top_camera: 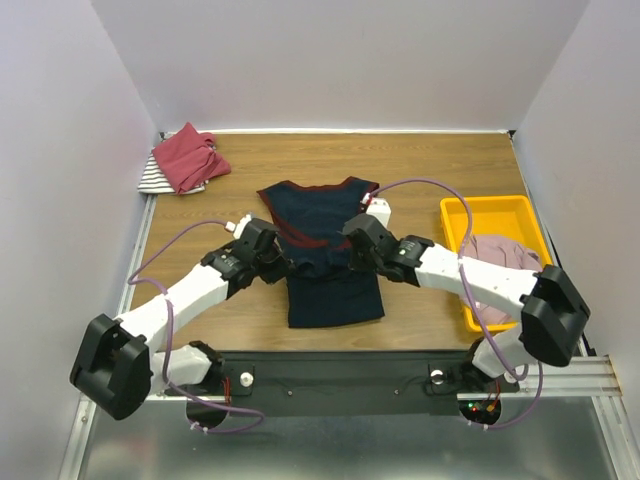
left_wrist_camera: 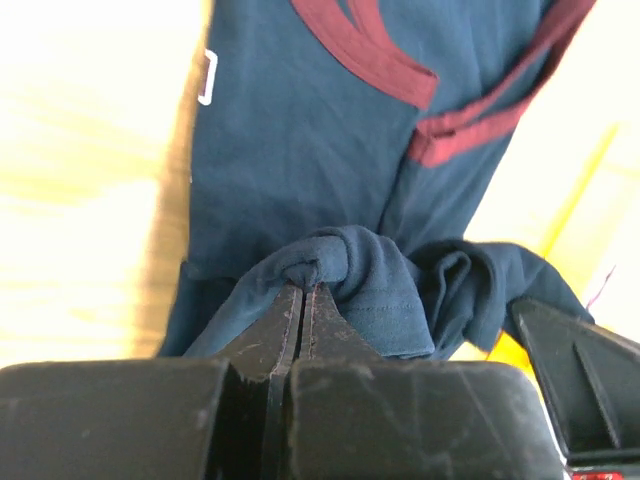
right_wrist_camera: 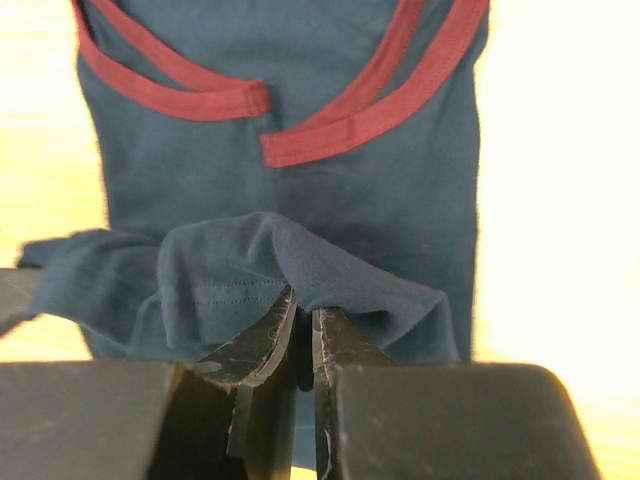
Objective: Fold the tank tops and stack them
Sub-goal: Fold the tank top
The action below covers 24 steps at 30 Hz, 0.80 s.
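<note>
The navy tank top (top_camera: 330, 290) with maroon trim lies flat in the middle of the wooden table, straps toward the far side. My left gripper (top_camera: 281, 263) is at its left edge and is shut on a bunched fold of navy cloth (left_wrist_camera: 340, 270). At its right edge, my right gripper (top_camera: 352, 256) is shut on a raised fold with a stitched hem (right_wrist_camera: 260, 270). The maroon trim (right_wrist_camera: 350, 120) lies beyond both sets of fingers. A red tank top (top_camera: 187, 157) lies crumpled on a striped one (top_camera: 152, 180) at the far left corner. A pale pink one (top_camera: 505, 255) lies in the tray.
A yellow plastic tray (top_camera: 482, 206) stands at the right side of the table. White walls close in the left, far and right sides. Both arms reach inward from their bases at the near edge, cables looping above them.
</note>
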Motion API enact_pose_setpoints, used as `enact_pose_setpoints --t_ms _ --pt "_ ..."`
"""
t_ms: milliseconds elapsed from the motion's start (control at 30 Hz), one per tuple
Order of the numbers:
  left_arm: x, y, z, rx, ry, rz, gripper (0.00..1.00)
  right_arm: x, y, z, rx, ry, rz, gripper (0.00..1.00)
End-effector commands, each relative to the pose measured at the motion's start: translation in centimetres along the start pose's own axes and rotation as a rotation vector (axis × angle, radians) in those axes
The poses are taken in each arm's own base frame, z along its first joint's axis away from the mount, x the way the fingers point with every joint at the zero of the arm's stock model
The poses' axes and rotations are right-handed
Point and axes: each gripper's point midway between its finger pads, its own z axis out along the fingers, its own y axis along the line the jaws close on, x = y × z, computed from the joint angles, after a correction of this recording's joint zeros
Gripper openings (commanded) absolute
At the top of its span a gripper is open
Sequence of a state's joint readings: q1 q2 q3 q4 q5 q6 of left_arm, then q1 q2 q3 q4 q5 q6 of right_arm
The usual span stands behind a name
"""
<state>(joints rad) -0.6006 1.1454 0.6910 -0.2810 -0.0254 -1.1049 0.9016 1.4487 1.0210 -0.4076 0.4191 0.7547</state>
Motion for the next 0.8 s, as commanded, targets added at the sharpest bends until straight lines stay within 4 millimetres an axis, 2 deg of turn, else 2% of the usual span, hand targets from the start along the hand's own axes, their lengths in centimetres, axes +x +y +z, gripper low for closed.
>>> enact_pose_setpoints --t_ms 0,167,233,267,367,467,500,600,733,767 --pt "-2.5 -1.6 0.5 0.033 -0.041 0.046 0.0 -2.5 0.1 1.1 0.041 -0.059 -0.016 0.0" --pt "-3.0 -1.8 2.2 0.017 -0.039 0.06 0.0 -2.4 0.2 3.1 0.054 -0.041 -0.033 0.01" --pt "-3.1 -1.9 2.8 0.014 -0.036 0.064 0.0 -2.1 -0.1 4.3 0.069 -0.021 -0.037 0.04" --pt "-3.2 -1.9 3.1 0.011 -0.037 0.064 0.0 -2.1 -0.3 4.7 0.072 -0.015 -0.033 0.08" --pt "-4.1 -1.7 3.6 0.005 -0.053 0.06 0.02 -2.1 -0.9 5.8 0.082 0.004 -0.02 0.3" --pt "-5.3 -1.9 3.5 0.019 -0.083 0.045 0.14 -3.2 -0.6 6.0 0.073 -0.01 -0.011 0.41" --pt "-6.0 -2.6 3.3 0.041 -0.099 0.052 0.25 -3.8 -0.6 6.0 0.07 -0.017 -0.013 0.5" --pt "-7.3 -3.5 2.6 0.064 -0.138 0.065 0.41 -5.9 0.3 5.6 0.046 -0.051 -0.016 0.64" --pt "-9.1 -4.5 1.5 0.1 -0.186 0.077 0.59 -7.9 1.3 4.8 0.016 -0.09 -0.028 0.75" --pt "-9.3 -4.5 1.3 0.105 -0.191 0.079 0.59 -7.9 1.4 4.8 0.014 -0.09 -0.028 0.75"
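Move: Both closed grippers hold the tank top's hem, roughly 9 cm above the table. The neckline lies about 9 cm ahead of the left hand and 9 cm to its right; from the right hand it is some 9 cm ahead and 6 cm left. The shoulder edge is about 15 cm beyond the neckline, and the near fold edge some 12 cm back from the right hand and 4 cm left. Both hands lower the pinched hem about 4 cm forward and down towards the neckline, open, then lift away forward. ##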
